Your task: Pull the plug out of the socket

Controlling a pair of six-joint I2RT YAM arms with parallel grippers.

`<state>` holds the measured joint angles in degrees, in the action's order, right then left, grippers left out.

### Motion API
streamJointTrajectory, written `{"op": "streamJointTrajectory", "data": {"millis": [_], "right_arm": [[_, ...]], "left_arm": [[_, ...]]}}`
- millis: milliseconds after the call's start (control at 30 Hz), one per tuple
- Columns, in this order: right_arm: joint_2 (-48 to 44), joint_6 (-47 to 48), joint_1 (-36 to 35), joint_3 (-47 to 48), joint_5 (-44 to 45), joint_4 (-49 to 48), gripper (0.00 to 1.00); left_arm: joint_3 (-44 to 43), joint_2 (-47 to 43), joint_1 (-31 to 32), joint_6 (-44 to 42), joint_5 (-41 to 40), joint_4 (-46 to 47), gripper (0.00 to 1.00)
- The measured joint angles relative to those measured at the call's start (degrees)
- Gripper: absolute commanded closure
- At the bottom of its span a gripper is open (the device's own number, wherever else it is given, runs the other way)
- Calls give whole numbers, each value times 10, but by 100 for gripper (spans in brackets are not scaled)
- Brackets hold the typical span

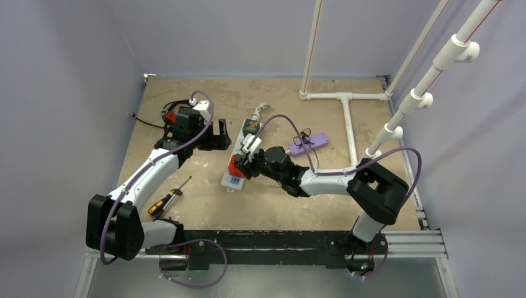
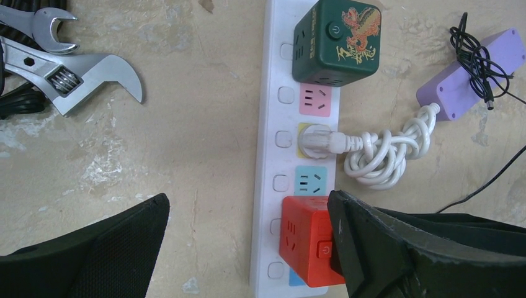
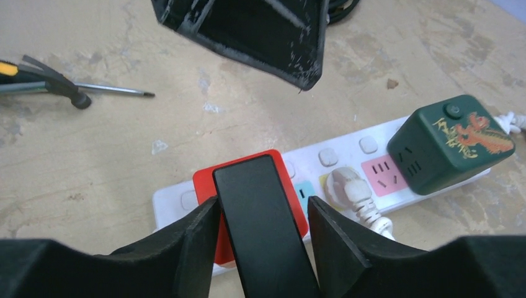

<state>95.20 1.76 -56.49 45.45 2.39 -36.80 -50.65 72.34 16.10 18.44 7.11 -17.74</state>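
Note:
The socket point(image 1: 231, 180) is a long white power strip point(image 2: 273, 112) lying lengthwise mid-table. It carries a red cube plug point(image 1: 235, 166) at its near end, a white corded plug point(image 2: 316, 139) in the middle and a dark green cube point(image 2: 338, 40) at the far end. My right gripper point(image 3: 262, 200) reaches in from the right. Its fingers are on both sides of the black plug on the red cube point(image 3: 203, 180). My left gripper point(image 1: 224, 138) hovers just left of the strip, wide open point(image 2: 248, 197) with nothing held.
A flat purple bar point(image 1: 308, 143) with a thin black lead lies right of the strip. A screwdriver point(image 1: 166, 198) lies at the near left, and wrenches point(image 2: 80, 68) lie left of the strip. A white pipe frame point(image 1: 347, 118) stands at the back right.

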Motion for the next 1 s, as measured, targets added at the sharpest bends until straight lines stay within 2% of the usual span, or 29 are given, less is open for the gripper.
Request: {"op": "streamJointTrajectory", "data": {"millis": [133,267,367,600,800,1000], "right_arm": [[3,1,-5,0,1,8,67],[3,-3,-10,1,17,9,92],[2,-13,-13,2,46,13,99],[2,-54,-14,9,107,30,100],[9,-84,-14,25,153,47,100],[38,-108,-13,56,195,53,100]], "left_arm": [[0,0,0,0,-1,0,1],[0,0,0,0,-1,0,2],[0,0,0,0,1,0,1],[0,4,0,0,18,1,4],[7,27,0,3,62,13,15],[11,70,-2,16,106,27,33]]}}
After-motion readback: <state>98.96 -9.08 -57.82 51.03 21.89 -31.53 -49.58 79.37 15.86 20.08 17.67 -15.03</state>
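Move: Barely 1 cm to the left of the right hand and 1 cm below it, the black plug already sits between the open fingers. From this hand, the red adapter it is plugged into lies about 4 cm left and 1 cm ahead. The white plug is some 7 cm ahead and 2 cm left, the green adapter about 13 cm straight ahead. For the left hand, the red adapter lies roughly 7 cm back, 5 cm right and 6 cm below. Closing on the black plug, the right fingers pinch it and keep hold, then the hand carries it forward and a little right, about 4 cm, while turning some 20 degrees clockwise. Later the left hand comes down and to the right by about 4 to 5 cm towards the red adapter, tipping slightly more downward as its fingers begin to narrow from wide open. ##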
